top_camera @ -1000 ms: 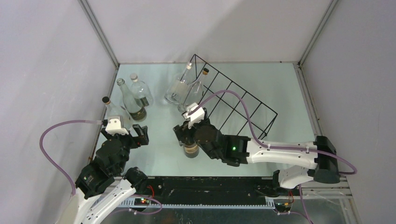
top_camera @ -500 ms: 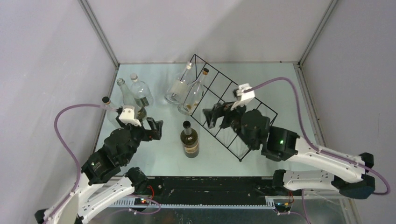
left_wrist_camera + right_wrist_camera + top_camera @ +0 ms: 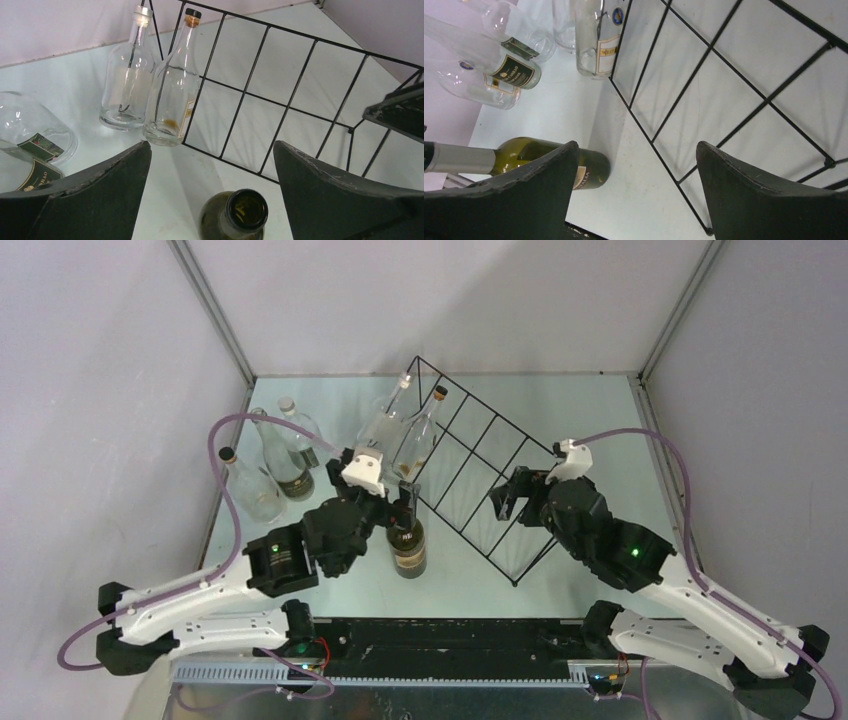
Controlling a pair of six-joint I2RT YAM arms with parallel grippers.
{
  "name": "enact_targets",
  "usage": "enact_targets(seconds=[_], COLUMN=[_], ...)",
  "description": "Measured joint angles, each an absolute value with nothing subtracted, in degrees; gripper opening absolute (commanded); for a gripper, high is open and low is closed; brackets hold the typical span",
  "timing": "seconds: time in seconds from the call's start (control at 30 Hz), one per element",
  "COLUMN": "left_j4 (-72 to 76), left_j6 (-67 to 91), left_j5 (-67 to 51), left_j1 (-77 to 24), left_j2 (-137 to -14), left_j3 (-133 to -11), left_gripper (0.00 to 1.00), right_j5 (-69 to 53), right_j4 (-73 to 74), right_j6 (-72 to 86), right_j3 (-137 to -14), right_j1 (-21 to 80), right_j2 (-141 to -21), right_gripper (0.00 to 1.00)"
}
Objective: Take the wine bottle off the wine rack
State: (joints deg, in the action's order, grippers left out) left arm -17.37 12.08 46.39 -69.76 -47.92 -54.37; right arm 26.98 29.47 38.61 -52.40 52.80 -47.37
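Note:
The wine rack [image 3: 490, 455] is a long black wire frame lying at a slant across the table, also seen in the left wrist view [image 3: 280, 100] and the right wrist view [image 3: 724, 85]. A dark green wine bottle [image 3: 408, 548] stands upright on the table just in front of the rack, outside it. My left gripper [image 3: 395, 512] hovers over its uncorked mouth [image 3: 244, 212], open [image 3: 211, 147], touching nothing. Over the rack's near-right part my right gripper [image 3: 515, 502] is open and empty [image 3: 636, 145]; the green bottle [image 3: 524, 147] shows beside its left finger.
Two clear bottles [image 3: 383, 425] [image 3: 418, 440] stand at the rack's far-left end; whether they are inside it I cannot tell. Three more bottles [image 3: 250, 490] [image 3: 283, 462] [image 3: 303, 435] cluster near the left wall. Walls close the table on three sides.
My right gripper left the green bottle and swung right over the rack. My left arm swung from the left bottles across to above the green bottle, which stayed upright.

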Motion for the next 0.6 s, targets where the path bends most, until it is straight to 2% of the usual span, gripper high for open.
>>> enact_targets(seconds=[0.23, 0.47, 0.6], left_j4=[-14.68, -13.06, -12.05], left_j6=[11.62, 14.24, 15.97], left_j5=[46.09, 40.82, 38.20], left_j1=[-68.64, -62.41, -62.11], left_j2=[-53.47, -53.49, -53.49], left_j3=[-54.17, -49.93, -47.79], left_gripper=[1.00, 0.99, 0.90], right_j5=[25.30, 23.79, 23.16], right_j4=[30.76, 31.38, 31.38], right_j6=[41.47, 43.20, 44.05], right_j3=[-47.44, -46.44, -45.52], right_j1=[51.51, 51.51, 51.51], right_j2=[-42.63, -41.50, -41.04], right_gripper=[0.88, 0.86, 0.85])
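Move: Just under the left hand stands the upright wine bottle, already off the rack, about 3 cm to its right and 1 cm back; its mouth is some 5 cm below and its middle about 20. From that hand, the cork-topped clear bottle is some 26 cm ahead and 2 right, the white-capped bottle 28 ahead and 5 left, and the rack's middle 18 ahead and 23 right, all over 20 cm lower. From the right hand, the wine bottle's middle lies about 21 cm left, 4 back and 11 lower. Sinking about 6 cm, the left hand brings its wide-open fingers down around the mouth of the wine bottle, easing some 2.5 cm forward as it goes, its tips dipping about 5 degrees. Whether a pad touches the glass can't be seen. The empty right hand drops about 3 cm and draws 2 cm back. ##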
